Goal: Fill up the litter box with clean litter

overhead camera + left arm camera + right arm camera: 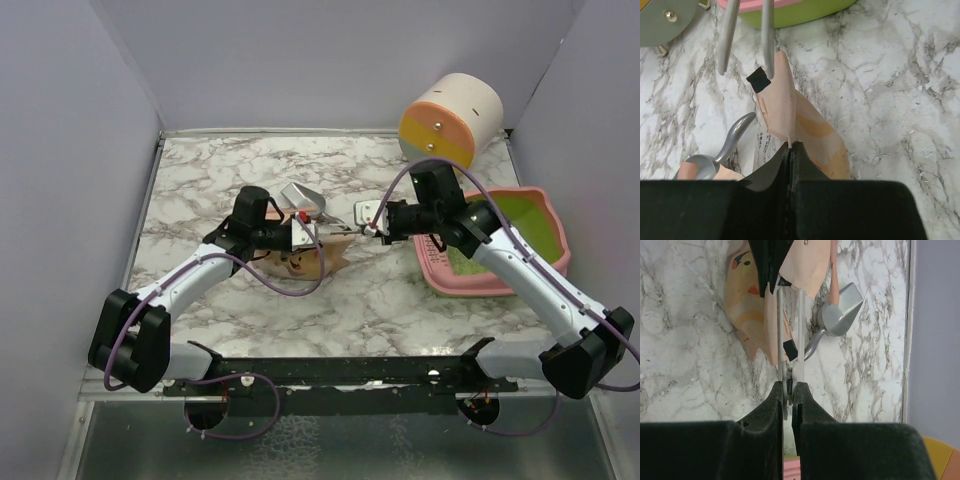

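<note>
The tan paper bag with a cartoon face lies mid-table, also in the left wrist view and the right wrist view. My left gripper is shut on its top edge. My right gripper is shut on the spring end of a silver metal clip, whose two long arms are near the bag's top edge. The pink litter box with its lime-green inside stands at the right, under my right arm, and shows in the left wrist view. I cannot make out loose litter.
A silver metal scoop lies just behind the bag, also seen from both wrists. The round cream drum with orange, yellow and grey bands stands at the back right. Grey walls enclose the marble table.
</note>
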Robot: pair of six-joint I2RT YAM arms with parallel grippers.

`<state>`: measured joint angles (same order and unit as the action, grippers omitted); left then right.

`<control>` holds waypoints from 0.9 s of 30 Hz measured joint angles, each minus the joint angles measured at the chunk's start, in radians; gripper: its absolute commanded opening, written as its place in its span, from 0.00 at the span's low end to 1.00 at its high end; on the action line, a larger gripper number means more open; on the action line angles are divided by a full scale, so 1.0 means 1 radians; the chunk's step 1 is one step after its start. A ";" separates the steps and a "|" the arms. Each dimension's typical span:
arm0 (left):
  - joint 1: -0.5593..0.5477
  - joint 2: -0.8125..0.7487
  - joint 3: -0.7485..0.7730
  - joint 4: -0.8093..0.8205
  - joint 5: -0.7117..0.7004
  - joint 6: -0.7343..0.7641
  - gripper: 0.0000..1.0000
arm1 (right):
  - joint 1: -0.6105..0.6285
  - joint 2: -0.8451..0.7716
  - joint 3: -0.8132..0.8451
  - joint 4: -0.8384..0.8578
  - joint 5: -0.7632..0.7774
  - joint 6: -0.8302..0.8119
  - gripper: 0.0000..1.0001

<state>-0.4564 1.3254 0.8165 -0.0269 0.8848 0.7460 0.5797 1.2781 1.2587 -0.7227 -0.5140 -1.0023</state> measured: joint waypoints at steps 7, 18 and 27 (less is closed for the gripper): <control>0.012 0.000 0.000 -0.034 0.079 -0.003 0.00 | 0.051 0.000 -0.004 -0.033 0.031 -0.006 0.01; 0.016 -0.006 0.000 -0.045 0.085 -0.007 0.00 | 0.088 0.065 -0.067 -0.019 0.071 0.003 0.01; 0.016 -0.007 -0.002 -0.042 0.069 -0.018 0.03 | 0.107 0.101 -0.074 0.040 0.112 0.019 0.01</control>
<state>-0.4408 1.3182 0.8150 -0.0692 0.9539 0.7280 0.6868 1.3796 1.1843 -0.6830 -0.4019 -0.9836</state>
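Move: Slightly more than 5 cm to the left of the right hand, and about 6 cm below it, lies the middle of the bag's folded rim; level with it fore and aft, the rim is the place for the open silver clip that this hand holds. The scoop lies on the table roughly 11 cm ahead of the right hand, 12 cm to its left and 21 cm down. From the left hand, which already pinches the rim, the rim's middle is about 4 cm to the right. Lowering the open silver clip about 6 cm over the folded rim, the right hand first draws back some 2 cm, then edges left towards the left fingertips, its fingers tipping down a little and keeping their grip. The left hand goes on pinching the rim and eases it back just over a centimetre early on, then holds. ##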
